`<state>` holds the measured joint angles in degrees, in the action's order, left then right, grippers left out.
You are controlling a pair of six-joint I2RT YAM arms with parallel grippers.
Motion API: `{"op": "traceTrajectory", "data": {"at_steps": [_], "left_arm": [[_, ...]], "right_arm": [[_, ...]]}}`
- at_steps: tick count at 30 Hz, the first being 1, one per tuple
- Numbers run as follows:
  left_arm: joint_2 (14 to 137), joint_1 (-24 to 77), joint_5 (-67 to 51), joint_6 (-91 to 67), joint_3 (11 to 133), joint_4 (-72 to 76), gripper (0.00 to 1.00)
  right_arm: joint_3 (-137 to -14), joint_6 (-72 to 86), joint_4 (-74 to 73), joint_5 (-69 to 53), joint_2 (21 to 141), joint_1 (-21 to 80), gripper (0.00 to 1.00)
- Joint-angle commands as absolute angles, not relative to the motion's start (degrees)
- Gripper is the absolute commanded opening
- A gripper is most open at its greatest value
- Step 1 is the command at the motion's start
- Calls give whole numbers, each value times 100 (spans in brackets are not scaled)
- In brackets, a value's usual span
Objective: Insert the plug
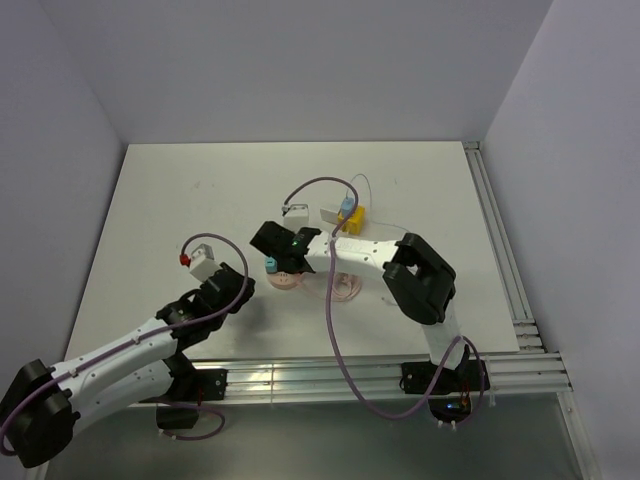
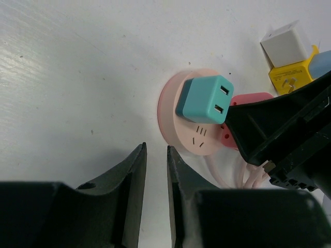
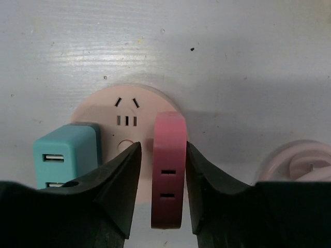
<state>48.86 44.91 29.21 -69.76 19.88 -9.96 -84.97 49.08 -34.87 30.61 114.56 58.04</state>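
A round pink socket hub [image 3: 126, 111] lies on the white table, with a teal USB charger [image 3: 64, 155] plugged into its left side. A red plug [image 3: 168, 155] stands upright on the hub's right part. My right gripper [image 3: 163, 150] straddles it: the right jaw touches the plug and a thin gap shows at the left jaw. In the top view the right gripper [image 1: 285, 266] is over the hub [image 1: 290, 280]. My left gripper [image 2: 156, 150] is empty, jaws nearly together, just short of the hub [image 2: 170, 103] and charger [image 2: 204, 98].
Behind the hub lie a yellow adapter [image 1: 352, 218] with a blue piece on it and a white block. Coiled pink cable [image 1: 347, 287] lies right of the hub. A rail runs along the table's right edge.
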Motion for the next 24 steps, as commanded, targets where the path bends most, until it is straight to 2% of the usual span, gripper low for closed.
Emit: {"op": "traceTrajectory", "data": {"at_steps": [1,8,11,13,14,15,16,18,21,24], "left_arm": [[4667,4465,3006,-7040,2048,-1195,27],[4500,4465,2980,-7049,2109,-1467,27],[4421,4465,2927,-6935,2188,-1573,31],[4272,4465,2857,-6847,2241,-1608,44],[4202,4465,2822,-6716,2250,-1591,49],[4071,4465,2795,-6680,2259,-1608,57],[4008,4465,2778,-6654,2276,-1661,72],[3894,4456,2742,-6574,2346,-1775,82],[3824,4456,2646,-6548,2443,-1950,88],[3710,4456,2497,-6644,2435,-1969,89]], "right_arm": [[-8771,4781,-3542,3120,11268,5713,48],[-8921,4772,-3814,3199,10855,5713,56],[-8685,4746,-3876,3129,10416,5730,65],[-8185,4518,-3473,2946,9837,5774,77],[-7983,4457,-3306,2866,9600,5783,86],[-7780,4326,-2991,2778,9145,5792,99],[-7448,4255,-2875,2734,8932,5783,100],[-7234,4166,-2978,2751,8554,5766,100],[-6770,4122,-3181,3006,8280,5704,100],[-6146,4156,-2815,2927,7772,5704,100]]}}
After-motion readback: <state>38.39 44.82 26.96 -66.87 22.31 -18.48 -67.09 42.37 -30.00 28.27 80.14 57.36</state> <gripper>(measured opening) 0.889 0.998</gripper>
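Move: The right hand's fingers, already loosening, still stand around the pink plug on the round socket, its middle about 1 cm below the hand point. The socket's centre is some 3 cm left and 1 cm back, 4 cm down; the teal plug lies about 6 cm left, level with the pink one. The coiled cord is roughly 10 cm right and 6 cm back, 4 cm lower. From the empty left hand the pink plug is about 7 cm ahead, 11 cm right and 4 cm down. The right hand spreads its fingers off the sides of the pink plug with hardly any travel at first, then lifts quickly away from the socket, about 13 cm up and some 6 cm to its right with a smaller pull back, opening fully as its left side rolls up and its fingertips tip up, nearly 20 degrees in all. The empty left hand eases back about a centimetre, then opens wide from nearly shut and rises roughly 3 cm, drawing away from the socket without touching it. ##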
